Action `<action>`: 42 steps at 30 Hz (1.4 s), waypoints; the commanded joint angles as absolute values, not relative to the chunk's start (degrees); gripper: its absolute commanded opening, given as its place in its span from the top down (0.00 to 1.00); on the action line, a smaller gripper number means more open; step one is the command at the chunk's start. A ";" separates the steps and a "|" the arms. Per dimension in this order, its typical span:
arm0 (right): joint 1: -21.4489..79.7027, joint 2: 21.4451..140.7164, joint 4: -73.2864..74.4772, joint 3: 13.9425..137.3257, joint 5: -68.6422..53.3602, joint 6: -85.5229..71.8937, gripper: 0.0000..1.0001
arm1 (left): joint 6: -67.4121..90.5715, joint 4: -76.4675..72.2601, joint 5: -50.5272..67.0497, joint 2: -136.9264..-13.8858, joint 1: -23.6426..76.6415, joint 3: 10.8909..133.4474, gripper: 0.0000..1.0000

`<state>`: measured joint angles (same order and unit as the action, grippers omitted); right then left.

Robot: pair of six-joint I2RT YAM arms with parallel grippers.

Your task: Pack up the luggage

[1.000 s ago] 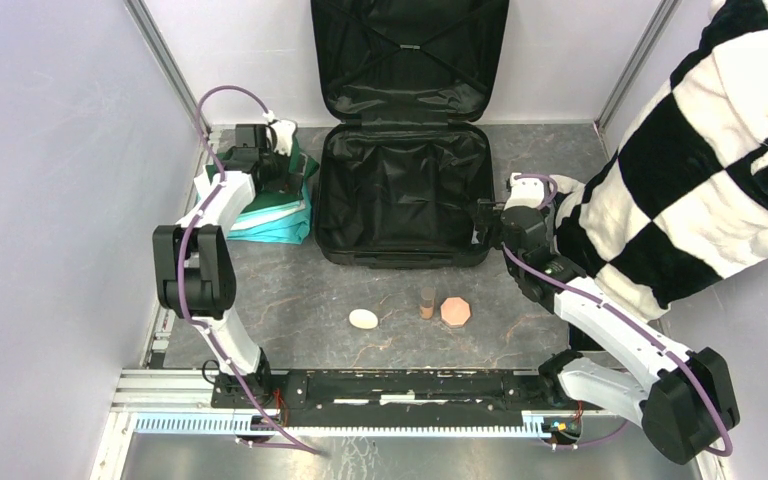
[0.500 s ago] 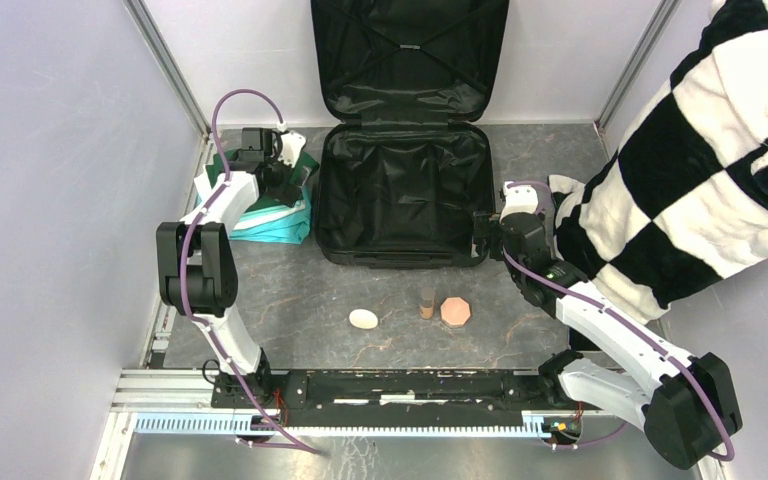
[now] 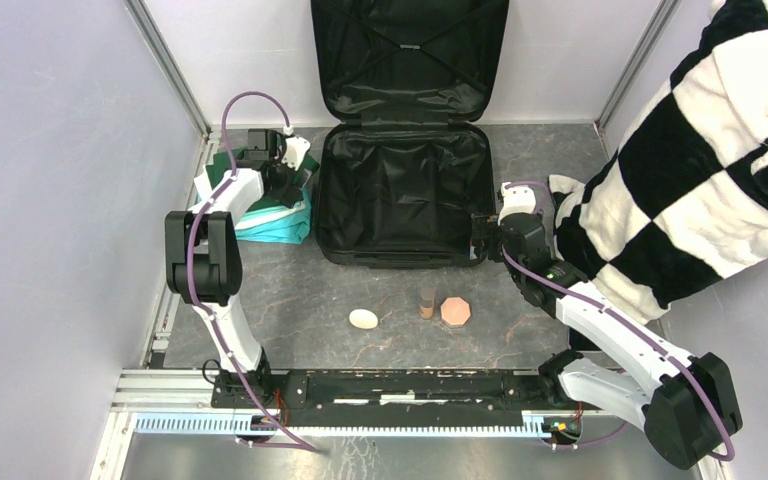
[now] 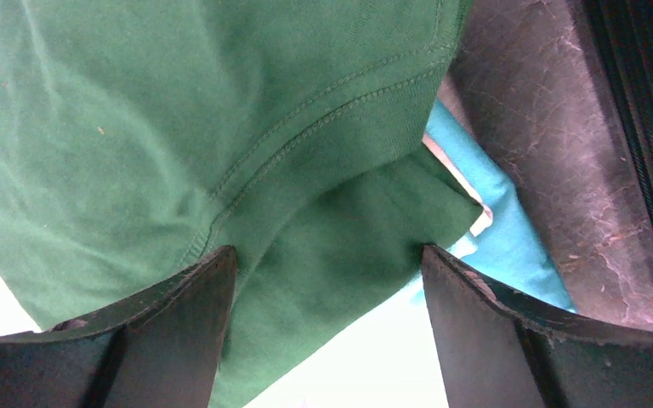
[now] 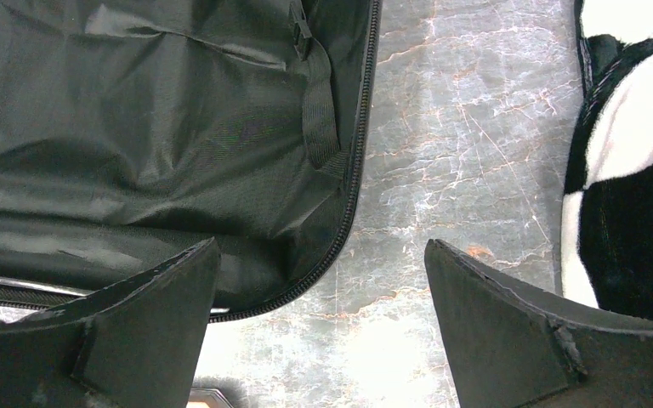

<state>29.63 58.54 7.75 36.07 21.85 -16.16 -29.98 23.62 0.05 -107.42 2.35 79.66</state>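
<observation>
The black luggage (image 3: 403,195) lies open on the table, its lid (image 3: 408,55) leaning against the back wall and its lining (image 5: 153,127) bare. To its left, a green garment (image 4: 221,110) tops a pile over a teal one (image 4: 519,246). My left gripper (image 4: 330,272) presses down on that pile (image 3: 295,200), jaws wide, the green cloth lying loose below its open fingers. My right gripper (image 5: 323,280) hovers open over the tabletop at the luggage's near right corner (image 3: 480,232), holding nothing.
A black-and-white checkered blanket (image 3: 700,150) fills the right side and reaches the right arm. A white oval thing (image 3: 363,318), a brown cylinder (image 3: 427,302) and a pink octagonal piece (image 3: 455,312) sit in front of the luggage. Walls enclose left and back.
My left gripper has lowered onto the clothes pile, and its jaws have narrowed slightly on the green cloth. The right gripper has edged toward the luggage's corner.
</observation>
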 commanded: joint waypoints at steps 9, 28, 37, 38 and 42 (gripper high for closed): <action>29.97 57.84 7.04 36.12 21.71 -15.03 0.02 | -31.90 22.18 -0.37 -109.87 2.27 83.53 0.29; 29.95 58.67 7.27 37.32 20.04 -14.52 0.04 | -31.53 24.49 1.17 -111.53 1.45 86.73 0.38; 29.92 58.94 7.43 38.04 19.45 -14.30 0.06 | -30.67 24.42 0.72 -114.01 1.33 88.64 0.39; 29.92 58.97 7.38 38.06 19.39 -14.37 0.06 | -30.49 24.19 0.77 -114.19 1.18 88.74 0.43; 29.95 58.73 7.28 37.97 19.25 -14.37 0.07 | -29.48 24.01 1.27 -114.86 0.41 89.59 0.64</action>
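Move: The green cloth lies just under the left gripper, its middle some 5 cm ahead, 7 cm to the left and 3 cm below; the fingertips straddle its near right-hand edge. The turquoise towels beneath it centre about 6 cm back, 5 cm to the left and 5 cm down. The open suitcase's middle is roughly level and 27 cm to the right. From the right gripper the green cloth is about 18 cm ahead, 54 cm left and 10 cm lower. Lower the left gripper about 2 cm onto the green cloth's near edge, then start closing the fingers while easing it forward and back up as far. Open them partway again, dip some 1.5 cm and close once more to about half open, gathering the cloth between the fingertips. In all, work forward about 2 cm, with the wrist angle kept. ##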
